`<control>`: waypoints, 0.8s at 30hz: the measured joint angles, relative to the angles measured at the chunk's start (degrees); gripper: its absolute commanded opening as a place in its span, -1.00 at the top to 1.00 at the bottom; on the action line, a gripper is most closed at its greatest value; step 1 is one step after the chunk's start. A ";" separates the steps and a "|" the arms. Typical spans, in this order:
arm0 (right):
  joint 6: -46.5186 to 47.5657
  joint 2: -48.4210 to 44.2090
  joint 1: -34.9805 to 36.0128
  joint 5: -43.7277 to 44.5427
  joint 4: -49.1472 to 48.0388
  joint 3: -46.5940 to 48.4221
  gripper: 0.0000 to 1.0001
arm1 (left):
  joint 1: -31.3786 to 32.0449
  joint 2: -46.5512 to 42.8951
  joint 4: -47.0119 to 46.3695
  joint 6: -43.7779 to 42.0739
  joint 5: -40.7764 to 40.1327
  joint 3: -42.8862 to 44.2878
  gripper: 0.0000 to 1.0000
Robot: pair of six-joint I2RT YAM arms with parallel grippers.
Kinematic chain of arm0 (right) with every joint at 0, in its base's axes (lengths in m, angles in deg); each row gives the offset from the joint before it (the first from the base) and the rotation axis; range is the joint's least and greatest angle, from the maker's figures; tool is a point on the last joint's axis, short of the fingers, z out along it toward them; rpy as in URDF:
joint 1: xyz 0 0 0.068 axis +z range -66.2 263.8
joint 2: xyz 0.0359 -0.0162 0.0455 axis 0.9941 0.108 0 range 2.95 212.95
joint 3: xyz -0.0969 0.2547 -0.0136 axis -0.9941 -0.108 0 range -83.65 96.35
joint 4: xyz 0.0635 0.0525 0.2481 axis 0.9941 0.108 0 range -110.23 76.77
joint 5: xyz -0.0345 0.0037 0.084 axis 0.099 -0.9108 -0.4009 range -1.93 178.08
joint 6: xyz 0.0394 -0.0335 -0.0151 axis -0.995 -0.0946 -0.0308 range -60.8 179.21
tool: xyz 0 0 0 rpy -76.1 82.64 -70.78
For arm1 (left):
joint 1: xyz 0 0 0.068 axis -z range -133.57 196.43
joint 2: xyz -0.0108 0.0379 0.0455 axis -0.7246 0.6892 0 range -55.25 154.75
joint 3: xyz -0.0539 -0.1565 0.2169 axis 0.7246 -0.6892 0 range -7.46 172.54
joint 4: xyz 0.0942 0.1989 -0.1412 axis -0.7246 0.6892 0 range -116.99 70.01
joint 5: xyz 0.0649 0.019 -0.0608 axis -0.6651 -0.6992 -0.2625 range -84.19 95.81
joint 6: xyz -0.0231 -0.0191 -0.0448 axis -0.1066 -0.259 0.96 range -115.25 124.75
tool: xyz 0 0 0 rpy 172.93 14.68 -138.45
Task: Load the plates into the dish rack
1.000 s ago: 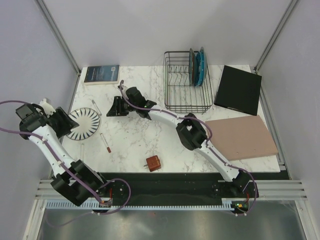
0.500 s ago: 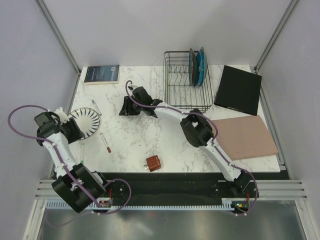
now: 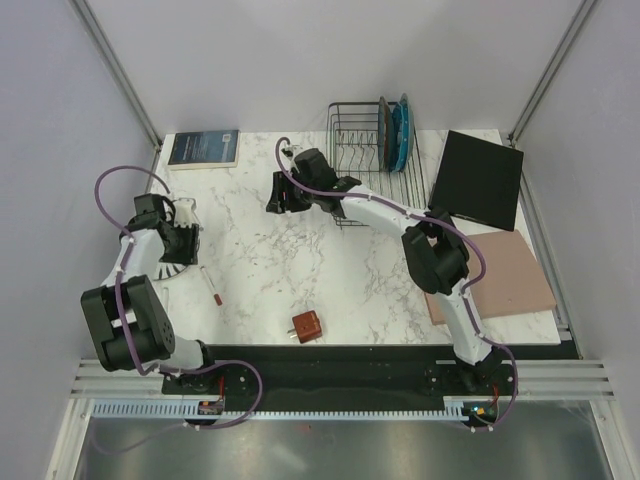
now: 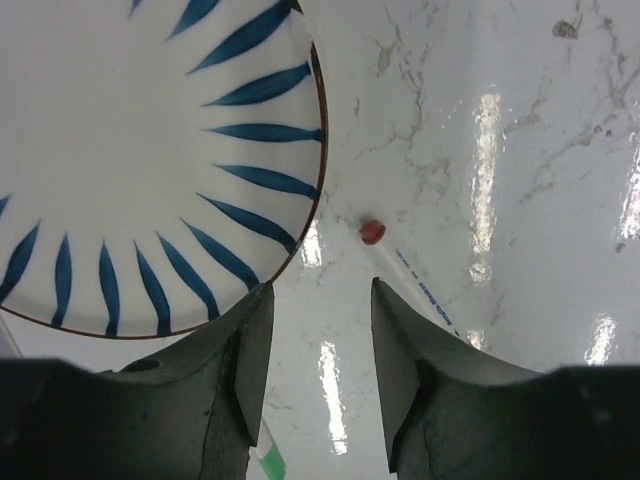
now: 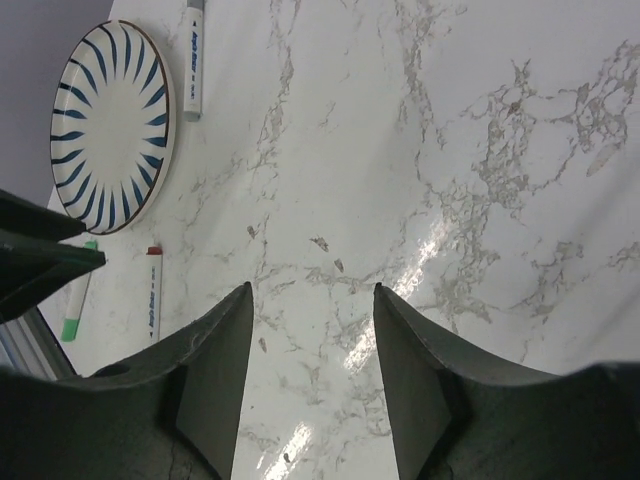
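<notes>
A white plate (image 4: 130,150) with dark blue radial stripes lies flat at the table's left; it also shows in the right wrist view (image 5: 112,125). My left gripper (image 4: 320,290) hovers open at the plate's right rim, its left finger over the edge and a marker's red cap by its right fingertip. In the top view the left gripper (image 3: 178,240) covers most of that plate. My right gripper (image 5: 312,290) is open and empty over bare marble, left of the dish rack (image 3: 350,150). A dark plate (image 3: 383,130) and a blue plate (image 3: 401,135) stand upright in the rack.
A red-capped marker (image 4: 372,231) and a green-capped marker (image 4: 265,460) lie beside the striped plate, and a grey marker (image 5: 192,60) lies beyond it. A book (image 3: 203,148), a black panel (image 3: 478,180), a pink board (image 3: 500,275) and a small brown block (image 3: 306,326) sit around.
My left arm swung in from the far left until its gripper came over the striped plate's rim. My right arm drew back toward the rack, its jaws a little wider.
</notes>
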 measured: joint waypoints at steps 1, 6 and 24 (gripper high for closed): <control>0.66 -1.29 0.00 0.13 0.15 -1.09 -0.18 | 0.00 1.01 -0.13 -0.15 -0.39 0.98 -0.01; 2.32 -4.07 -0.59 0.31 0.92 -4.26 -0.19 | 0.00 5.62 -0.33 -0.68 -1.31 6.19 0.00; 1.51 -4.07 -3.65 -2.75 0.96 -6.60 -0.22 | 1.42 24.15 2.69 -1.44 -2.49 20.22 0.17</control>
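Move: Ahead and to the left of the left hand lies the striped plate, its middle about 7 cm forward, 6 cm left and 6 cm lower. Nearest the same hand are the red-capped marker, some 6 cm right and 3 cm back, the green-capped marker about 5 cm back and 5 cm left, and the grey-capped marker roughly 15 cm straight ahead. From the right hand the plate is about 32 cm left, 9 cm back and 11 cm below. Reaching forward about 7 cm and edging some 2 cm left, the left hand travels nearly level at first, then sinks about 3 cm until its half-open fingers hang over the striped plate's right-hand rim, tipping slightly more upright. Contact with the rim can't be made out. The empty right hand drifts about 4 cm to its right, away from the plate, fingers open. ##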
